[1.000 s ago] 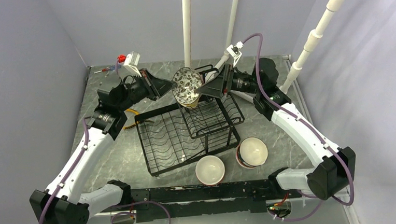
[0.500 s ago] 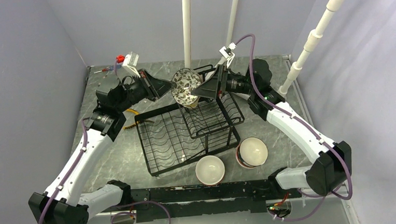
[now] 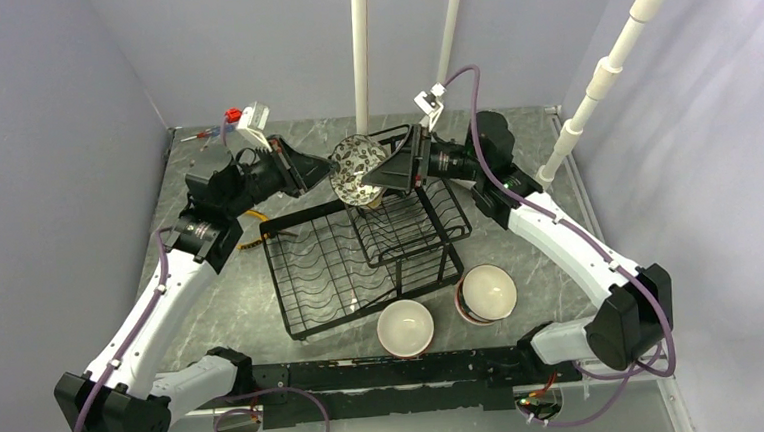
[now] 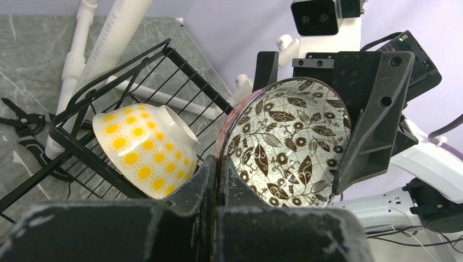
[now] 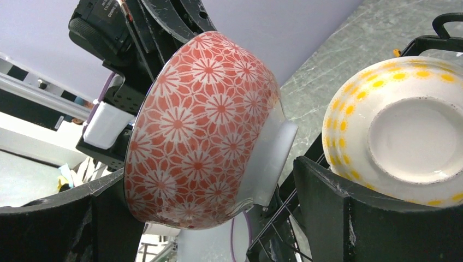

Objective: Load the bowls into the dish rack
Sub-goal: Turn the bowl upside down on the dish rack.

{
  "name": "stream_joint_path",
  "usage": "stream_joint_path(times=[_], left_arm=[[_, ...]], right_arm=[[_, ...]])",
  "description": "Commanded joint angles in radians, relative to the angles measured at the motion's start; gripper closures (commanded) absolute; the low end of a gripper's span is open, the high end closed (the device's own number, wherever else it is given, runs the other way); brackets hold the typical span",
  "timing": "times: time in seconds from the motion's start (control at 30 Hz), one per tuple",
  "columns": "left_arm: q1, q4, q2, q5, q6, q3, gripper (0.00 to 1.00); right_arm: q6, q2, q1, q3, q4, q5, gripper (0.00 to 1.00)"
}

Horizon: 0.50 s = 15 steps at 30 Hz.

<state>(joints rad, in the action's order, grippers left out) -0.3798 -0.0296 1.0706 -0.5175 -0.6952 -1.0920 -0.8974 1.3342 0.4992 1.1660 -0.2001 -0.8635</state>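
My left gripper (image 3: pixel 329 166) is shut on the rim of a bowl (image 3: pixel 357 168), holding it on edge above the dish rack (image 3: pixel 333 269). This bowl has brown leaves inside (image 4: pixel 289 144) and red-and-white flowers outside (image 5: pixel 202 131). My right gripper (image 3: pixel 384 175) is open, one finger (image 4: pixel 377 114) on each side of that bowl, and a gap shows at the bowl's foot. A yellow dotted bowl (image 4: pixel 143 146) leans in the rack's upper wire basket (image 3: pixel 413 209). A white bowl (image 3: pixel 405 327) and a stack of bowls (image 3: pixel 487 293) stand on the table in front of the rack.
Two white poles (image 3: pixel 360 47) rise behind the rack and a third (image 3: pixel 609 62) at the right. Black pliers (image 4: pixel 22 123) lie on the marble table behind the rack. Yellow-handled pliers lie at the rack's left corner.
My right arm has moved left, bringing its open jaws further around the held bowl. The left gripper and the bowl have barely moved.
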Motion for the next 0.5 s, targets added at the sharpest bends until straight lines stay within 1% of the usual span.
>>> stream_joint_path(times=[0.0, 0.1, 0.13, 0.23, 0.3, 0.37, 0.47], left_arm=[[-0.002, 0.060, -0.019, -0.032, 0.008, -0.031, 0.97], [-0.002, 0.036, -0.011, -0.030, 0.024, -0.043, 0.97], [-0.002, 0.032, -0.012, -0.027, 0.029, -0.045, 0.97], [-0.002, 0.032, -0.014, -0.017, 0.040, -0.041, 0.97], [-0.002, 0.034, -0.014, -0.018, 0.036, -0.037, 0.97], [-0.002, 0.043, -0.009, -0.025, 0.032, -0.038, 0.97], [-0.001, 0.047, 0.008, -0.040, 0.029, -0.047, 0.97]], right_arm=[[0.030, -0.004, 0.005, 0.053, 0.024, 0.036, 0.04], [0.045, 0.000, 0.004, 0.063, 0.050, 0.052, 0.08], [0.048, 0.004, 0.004, 0.066, 0.060, 0.056, 0.12], [0.058, 0.015, 0.004, 0.077, 0.082, 0.054, 0.21], [0.068, 0.019, 0.004, 0.085, 0.097, 0.056, 0.29], [0.076, 0.017, 0.004, 0.089, 0.107, 0.063, 0.34], [0.085, 0.012, 0.005, 0.089, 0.115, 0.073, 0.48]])
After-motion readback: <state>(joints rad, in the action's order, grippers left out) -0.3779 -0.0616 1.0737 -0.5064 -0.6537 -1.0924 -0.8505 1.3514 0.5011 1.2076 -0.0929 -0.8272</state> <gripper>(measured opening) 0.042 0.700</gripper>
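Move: The bowl with the leaf-patterned inside is on its side, its rim already pinched in my left hand; its middle is about 5 cm to the right of that hand, 1 cm back and level. From my open right hand, the middle is roughly 2 cm left and 1 cm ahead, already between the fingers. The yellow-dotted bowl lies about 1 cm to the right hand's left, level ahead, some 12 cm lower. The rack's upper basket is centred 4 cm right, 3 cm back, 15 cm below it. I close my right hand around the bowl by roughly a quarter of its opening, one finger on the rim side and the other against the foot, easing about 1 cm forward and 1 cm down as it shuts. My left hand keeps its pinch on the rim and sinks about 1 cm with it. ##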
